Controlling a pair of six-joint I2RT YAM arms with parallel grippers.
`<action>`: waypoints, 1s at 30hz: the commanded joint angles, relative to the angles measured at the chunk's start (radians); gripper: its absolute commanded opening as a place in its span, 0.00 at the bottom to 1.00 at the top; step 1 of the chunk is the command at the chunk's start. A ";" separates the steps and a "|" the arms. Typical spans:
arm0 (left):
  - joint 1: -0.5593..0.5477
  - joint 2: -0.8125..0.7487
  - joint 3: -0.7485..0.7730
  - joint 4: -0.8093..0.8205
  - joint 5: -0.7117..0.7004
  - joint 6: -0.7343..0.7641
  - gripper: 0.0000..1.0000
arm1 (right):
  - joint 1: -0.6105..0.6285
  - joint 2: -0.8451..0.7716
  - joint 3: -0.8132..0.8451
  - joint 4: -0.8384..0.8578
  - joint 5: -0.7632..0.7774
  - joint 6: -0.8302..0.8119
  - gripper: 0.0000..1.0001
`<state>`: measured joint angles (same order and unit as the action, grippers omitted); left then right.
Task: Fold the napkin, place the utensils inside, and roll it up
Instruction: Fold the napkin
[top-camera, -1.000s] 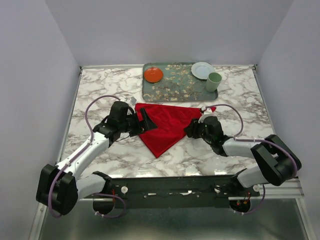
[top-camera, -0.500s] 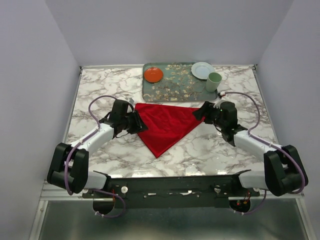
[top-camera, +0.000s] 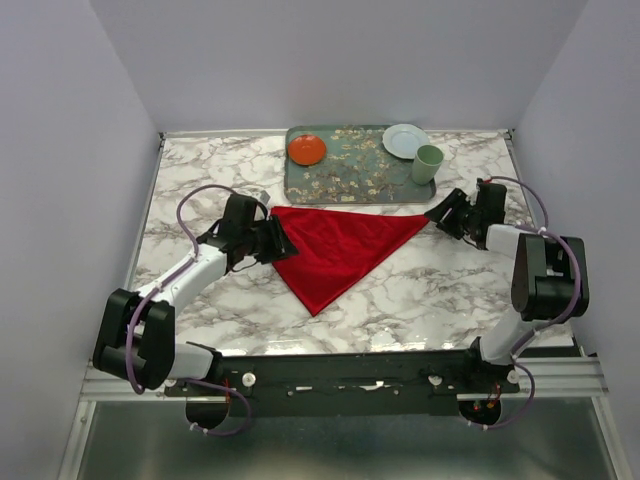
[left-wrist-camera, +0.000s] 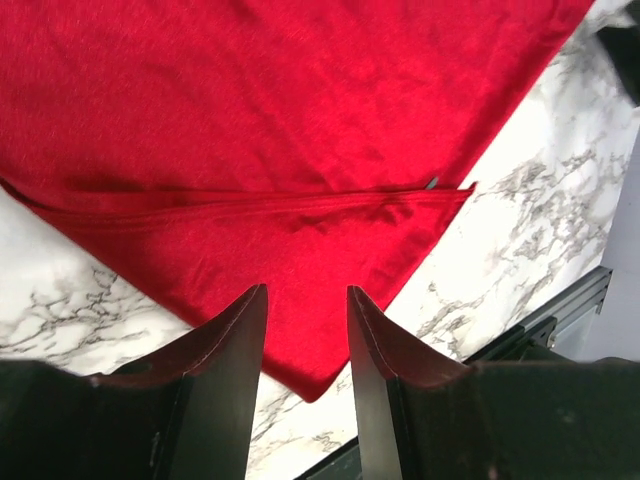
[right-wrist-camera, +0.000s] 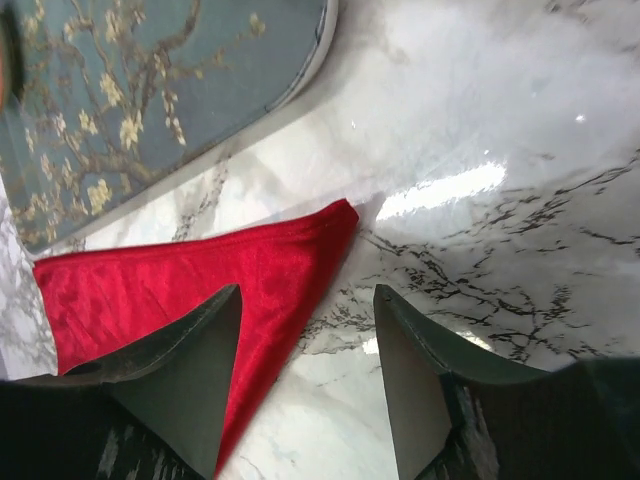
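The red napkin (top-camera: 335, 250) lies flat on the marble as a folded triangle, its point toward the near edge. My left gripper (top-camera: 278, 240) sits at its left corner. In the left wrist view it (left-wrist-camera: 305, 290) is open just above the cloth (left-wrist-camera: 300, 120), with nothing between the fingers. My right gripper (top-camera: 437, 215) is open just past the right corner. Its wrist view shows it (right-wrist-camera: 308, 290) over bare marble beside the cloth tip (right-wrist-camera: 180, 290). Of the utensils only a thin dark sliver (left-wrist-camera: 432, 183) shows at the fold's edge.
A blue-green flowered tray (top-camera: 350, 185) stands behind the napkin, its corner also in the right wrist view (right-wrist-camera: 150, 100). On it are a small orange plate (top-camera: 307, 150), a white plate (top-camera: 404, 140) and a pale green cup (top-camera: 428, 163). Walls close in three sides.
My right arm swung out to the right, off the napkin to beyond its right corner, which now lies stretched to a flat point. My left gripper stayed at the left corner with narrower jaws.
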<state>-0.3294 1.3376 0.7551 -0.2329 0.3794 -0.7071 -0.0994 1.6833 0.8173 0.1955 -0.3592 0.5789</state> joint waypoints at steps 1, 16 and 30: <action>0.000 -0.031 0.079 -0.049 0.019 0.038 0.47 | 0.004 0.041 0.011 -0.022 -0.072 0.030 0.64; -0.002 -0.025 0.171 -0.082 0.036 0.017 0.47 | -0.008 0.154 0.200 -0.246 -0.095 0.099 0.63; -0.002 -0.026 0.187 -0.057 0.081 0.000 0.47 | -0.006 0.194 0.327 -0.511 0.048 0.133 0.61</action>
<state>-0.3294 1.3254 0.9245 -0.3004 0.4152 -0.7006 -0.1001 1.8359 1.0718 -0.1928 -0.3916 0.6880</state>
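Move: Just ahead of the right hand lies the napkin's right corner, about 3 cm forward, 2 cm to its left and 4 cm lower. The green cup stands roughly 12 cm ahead and 2 cm left of that hand, at about its height. The tray's middle is some 15 cm ahead and 17 cm left, 4 cm below. From the left hand the same corner lies about 6 cm ahead, 31 cm to the right and 8 cm below. Lowering by about 2 cm beside the napkin's right corner, the right hand first slides some 2 cm forward, then draws back again as its fingers tip nearly 20 degrees further down, half-open and not closing. Meanwhile the left hand rises about 6 cm off the folded napkin, edging forward, its fingers tilting up slightly and staying half open. ##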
